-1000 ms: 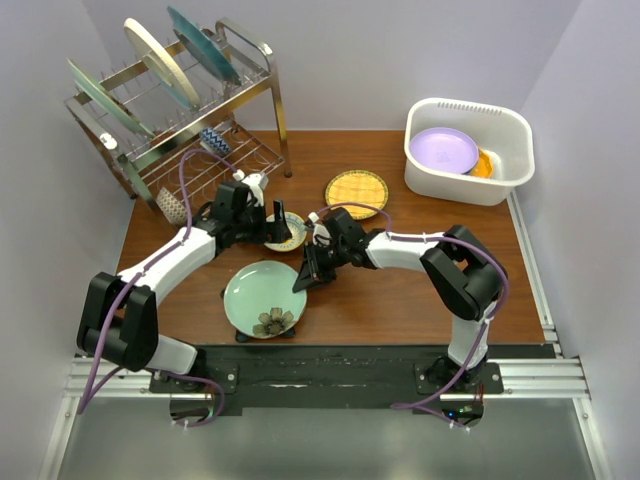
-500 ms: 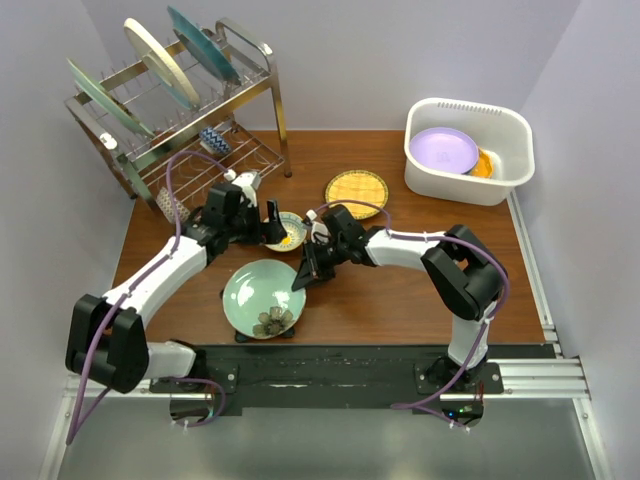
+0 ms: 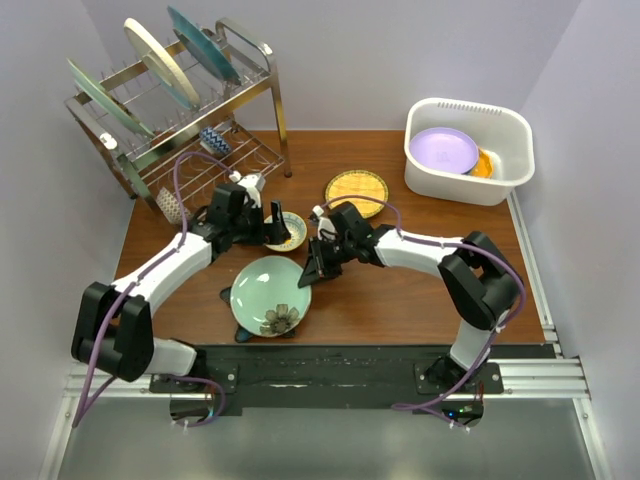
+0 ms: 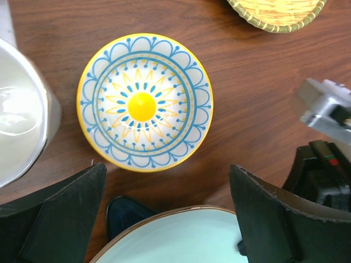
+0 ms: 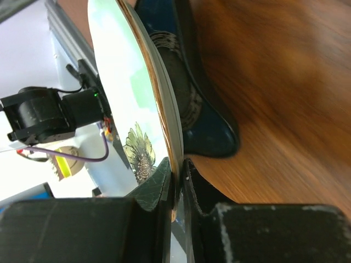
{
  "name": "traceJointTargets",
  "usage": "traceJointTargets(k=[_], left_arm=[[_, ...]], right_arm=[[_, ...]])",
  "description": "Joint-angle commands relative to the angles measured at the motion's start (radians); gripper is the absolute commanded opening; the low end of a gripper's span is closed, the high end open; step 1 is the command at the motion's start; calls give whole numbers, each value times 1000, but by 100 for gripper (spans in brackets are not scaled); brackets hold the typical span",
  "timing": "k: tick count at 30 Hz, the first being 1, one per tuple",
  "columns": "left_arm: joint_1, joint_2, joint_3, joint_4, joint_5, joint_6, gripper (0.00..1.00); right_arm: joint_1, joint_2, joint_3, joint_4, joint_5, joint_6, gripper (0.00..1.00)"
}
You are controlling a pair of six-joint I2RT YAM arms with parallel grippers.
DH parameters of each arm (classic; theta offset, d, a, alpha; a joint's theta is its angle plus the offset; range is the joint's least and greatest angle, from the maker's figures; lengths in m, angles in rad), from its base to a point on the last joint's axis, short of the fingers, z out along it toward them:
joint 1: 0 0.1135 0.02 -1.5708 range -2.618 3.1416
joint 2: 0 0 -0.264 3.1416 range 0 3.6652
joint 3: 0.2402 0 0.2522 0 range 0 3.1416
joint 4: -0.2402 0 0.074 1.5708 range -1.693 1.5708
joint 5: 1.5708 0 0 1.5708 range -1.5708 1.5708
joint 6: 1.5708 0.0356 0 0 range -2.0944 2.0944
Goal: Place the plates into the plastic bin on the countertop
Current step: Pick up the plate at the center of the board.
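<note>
A mint green plate [image 3: 268, 293] with a flower print is held tilted near the front of the countertop [image 3: 400, 300], over a dark-blue star-shaped plate [image 5: 205, 129]. My right gripper [image 3: 306, 270] is shut on the mint plate's right rim [image 5: 159, 93], one finger above and one below [image 5: 178, 178]. My left gripper [image 3: 266, 226] hangs open over the wood just short of a small white bowl [image 4: 144, 102] with a yellow centre, nothing between its fingers [image 4: 167, 171]. The plastic bin [image 3: 515, 150] at the back right holds a lavender plate [image 3: 443, 150] and an orange one [image 3: 484, 165].
A yellow woven-pattern plate [image 3: 356, 193] lies behind my right gripper. A metal wire dish rack [image 3: 215, 150] stands at the back left with several plates upright in it. A metal cup [image 4: 22, 115] sits left of the bowl.
The right jaws have closed tighter on the mint plate's rim, and that arm's elbow has swung right. The left gripper has shifted slightly near the bowl, still open.
</note>
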Motion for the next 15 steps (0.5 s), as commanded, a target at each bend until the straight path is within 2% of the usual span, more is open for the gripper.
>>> traceJointTargets(k=[1, 7, 15], left_arm=[[4, 52, 38, 95, 61, -32, 98], [-7, 104, 60, 138, 113, -43, 98], [-9, 26, 21, 105, 67, -37, 98]], right_arm=[[-29, -108, -22, 7, 11, -6, 1], [-63, -193, -59, -33, 75, -23, 0], [-141, -218, -52, -58, 60, -56, 0]])
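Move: The right hand already holds the green plate by its right rim; the bin lies about 30 cm ahead and 40 cm to its right, its middle about level with the hand. The blue star trivet is some 12 cm left and 8 cm back, 6 cm lower; the sun-patterned bowl 6 cm left and 10 cm ahead; the woven basket 12 cm right and 21 cm ahead. From the left hand the bin is about 20 cm ahead and 49 cm right. The right hand keeps its pinch on the plate's rim and carries it about 5 cm to the right, bending ever more forward (near 3 cm) and rising a couple of centimetres from partway on, while the wrist swings some 10 degrees clockwise, taking the plate off towards the bin. The left hand, fingers wide open and empty, drifts about 2 cm to the right and sinks slightly near the sun-patterned bowl without taking anything. ##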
